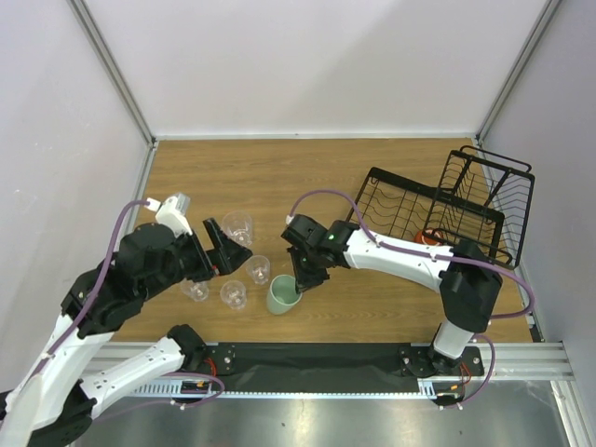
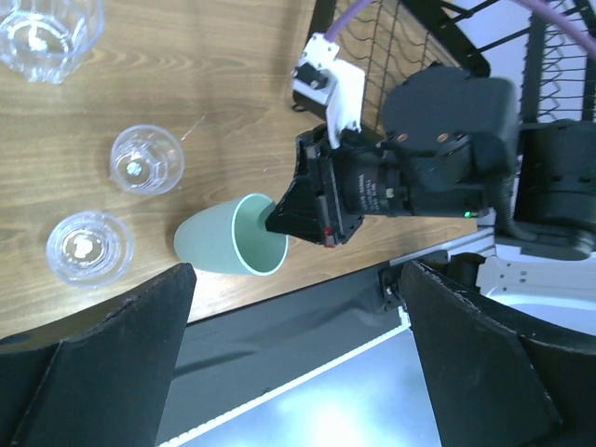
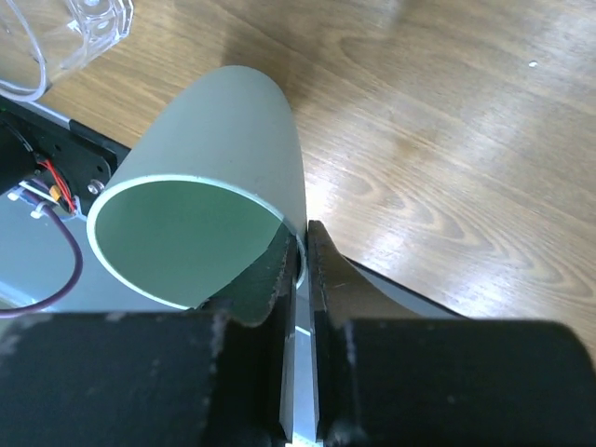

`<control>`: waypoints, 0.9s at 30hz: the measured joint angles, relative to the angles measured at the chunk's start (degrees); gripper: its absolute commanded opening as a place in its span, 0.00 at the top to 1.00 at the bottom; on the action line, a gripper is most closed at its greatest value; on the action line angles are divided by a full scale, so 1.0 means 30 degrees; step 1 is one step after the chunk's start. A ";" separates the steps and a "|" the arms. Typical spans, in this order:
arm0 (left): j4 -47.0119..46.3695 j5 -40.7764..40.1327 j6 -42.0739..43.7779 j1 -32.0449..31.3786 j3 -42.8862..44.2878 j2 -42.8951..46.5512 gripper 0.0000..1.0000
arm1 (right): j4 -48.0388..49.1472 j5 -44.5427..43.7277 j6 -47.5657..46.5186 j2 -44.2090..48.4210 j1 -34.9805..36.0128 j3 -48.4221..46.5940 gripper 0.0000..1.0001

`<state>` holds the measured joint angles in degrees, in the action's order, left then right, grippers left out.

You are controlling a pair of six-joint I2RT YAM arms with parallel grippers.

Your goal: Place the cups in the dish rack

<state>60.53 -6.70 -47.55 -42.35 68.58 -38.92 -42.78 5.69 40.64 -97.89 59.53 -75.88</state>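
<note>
A pale mint-green cup (image 1: 282, 296) (image 2: 226, 245) (image 3: 219, 168) tilts on the wood near the table's front edge. My right gripper (image 1: 300, 279) (image 2: 291, 226) (image 3: 301, 250) is shut on its rim, one finger inside and one outside. Several clear plastic cups (image 1: 237, 226) (image 2: 146, 159) stand to the left of it. My left gripper (image 1: 228, 251) (image 2: 296, 279) hangs open above them, holding nothing. The black wire dish rack (image 1: 376, 175) (image 2: 424, 23) sits at the back right. A bit of orange-red (image 1: 426, 238) shows at its near side.
A black mat (image 1: 317, 354) and a metal rail run along the near edge by the arm bases. White walls close off the table at the back and sides. Another clear cup (image 3: 79, 33) stands just beyond the mint one in the right wrist view.
</note>
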 measured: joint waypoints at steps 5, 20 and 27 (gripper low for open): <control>-0.0787 0.0794 0.0226 0.0007 0.0911 -0.1129 0.00 | -0.0947 -0.0306 -0.0153 0.1457 -0.0219 0.0036 1.00; -0.8502 0.6470 -0.2674 0.0226 0.0809 -0.3526 0.00 | 0.0583 0.5552 -0.1428 1.5555 -0.8801 0.2419 1.00; -1.5744 1.0251 -0.4728 0.0277 -0.2368 -0.3410 0.00 | 0.1326 0.9850 -0.0678 1.6568 -1.1883 0.3067 1.00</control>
<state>13.30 24.05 -61.73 -41.52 61.47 -49.15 -38.81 35.24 38.61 -48.18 23.88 -66.67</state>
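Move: The green cup is already pinched by its rim in the right gripper, its middle about 4 cm left of that hand point, 2 cm back and 4 cm below. From there the open left gripper hangs level ahead, some 13 cm left and 20 cm above. From the left gripper, the cup lies level ahead, about 9 cm right and 24 cm below; a small clear glass is 8 cm ahead, straight in line, another 1 cm ahead and 5 cm left, both 25 cm below. Keep the rim pinched and lift the cup about 24 cm off the table while carrying it some 14 cm right, tipping the right wrist over so its fingers swing from down to pointing left. Meanwhile bring the wide-open left gripper right and up, turning it clockwise and levelling its fingers towards the cup's base. ##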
